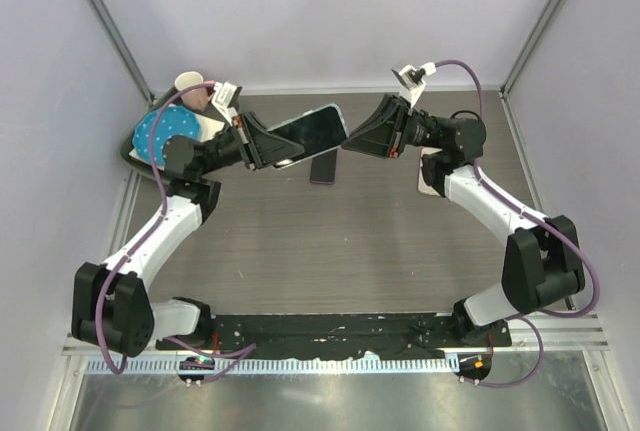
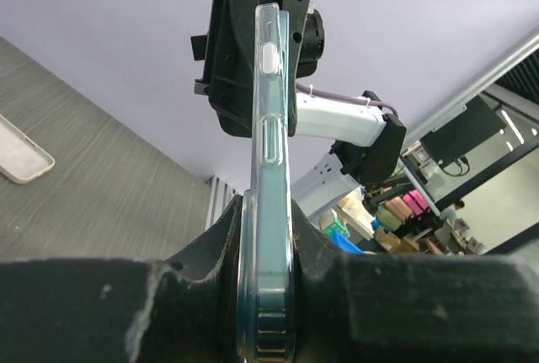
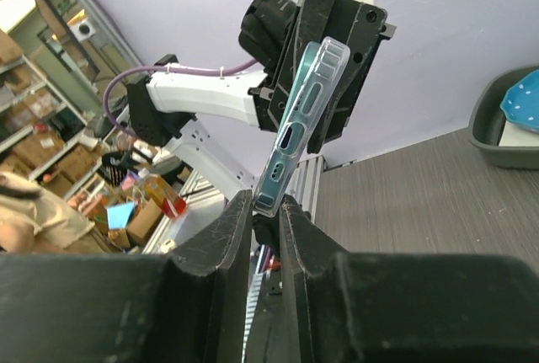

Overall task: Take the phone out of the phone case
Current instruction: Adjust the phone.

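The phone in its clear phone case (image 1: 312,131) hangs in the air over the back of the table, between both arms. My left gripper (image 1: 285,143) is shut on its left end. In the left wrist view the cased phone (image 2: 271,127) stands edge-on, clamped between the jaws of that gripper (image 2: 268,245). My right gripper (image 1: 347,141) meets the right end. In the right wrist view its fingertips (image 3: 238,216) pinch the lower corner of the clear case (image 3: 290,148).
A dark flat case or phone (image 1: 323,168) lies on the table under the held phone. A pale case (image 1: 428,173) lies beneath the right arm. At the back left, a grey tray (image 1: 135,146) holds a blue plate (image 1: 165,134), with a cup (image 1: 190,85) behind it.
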You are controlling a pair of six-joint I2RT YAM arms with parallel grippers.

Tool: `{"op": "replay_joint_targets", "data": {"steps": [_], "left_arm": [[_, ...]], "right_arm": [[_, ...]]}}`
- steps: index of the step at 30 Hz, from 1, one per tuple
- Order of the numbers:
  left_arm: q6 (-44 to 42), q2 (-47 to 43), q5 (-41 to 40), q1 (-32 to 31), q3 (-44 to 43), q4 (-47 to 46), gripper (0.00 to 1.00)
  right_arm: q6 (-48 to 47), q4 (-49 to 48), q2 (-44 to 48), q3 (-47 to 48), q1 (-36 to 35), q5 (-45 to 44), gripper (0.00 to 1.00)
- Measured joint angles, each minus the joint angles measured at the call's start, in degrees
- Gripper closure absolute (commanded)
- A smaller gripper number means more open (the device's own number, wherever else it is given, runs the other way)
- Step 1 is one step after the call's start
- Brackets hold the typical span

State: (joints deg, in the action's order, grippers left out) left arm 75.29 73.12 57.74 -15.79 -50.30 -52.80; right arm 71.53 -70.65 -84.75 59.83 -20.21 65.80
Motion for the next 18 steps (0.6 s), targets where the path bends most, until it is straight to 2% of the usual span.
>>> {"op": "replay_joint_targets", "data": {"steps": [5,14,18], "left_arm": [[-2.4,-1.2,2.1,-0.9,-0.3,0.4,1.0],[-12.7,-1.2,8.4,-2.5,-4.0,11.1,1.0],[-14.0,-0.9,12.4,-3.4,-5.4,14.0,1.0]], "right_arm": [[-1.4,0.2,1.2,1.7,-1.0,4.0,0.82],[-3.0,0.0,2.8,1.4,-1.3,12.0,0.88],[-3.6,-0.1,4.2,0.7,-2.6,15.9,0.98]]}}
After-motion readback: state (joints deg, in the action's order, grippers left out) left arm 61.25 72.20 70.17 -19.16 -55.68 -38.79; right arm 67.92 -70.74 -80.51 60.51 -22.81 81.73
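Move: Both hands already hold the phone in its clear case high above the table. Its middle is about 2 cm ahead of the left hand point, level with it sideways, and some 7 cm left and 1 cm ahead of the right one, which pinches the near right corner. On the table, almost 40 cm below, a dark phone lies roughly 19 cm ahead and 3 cm left of the right hand, and a pale case about 18 cm ahead and 27 cm right. Back towards the robot go both hands together with the phone between them, the right about 6 cm and the left about 4, each rising a touch first and ending about 1 cm lower. Their fingertips swing in towards the base and dip, the left turning clockwise and the right counter-clockwise some 10 degrees. The left fingers keep their grip, the right ones their pinch on the corner. ##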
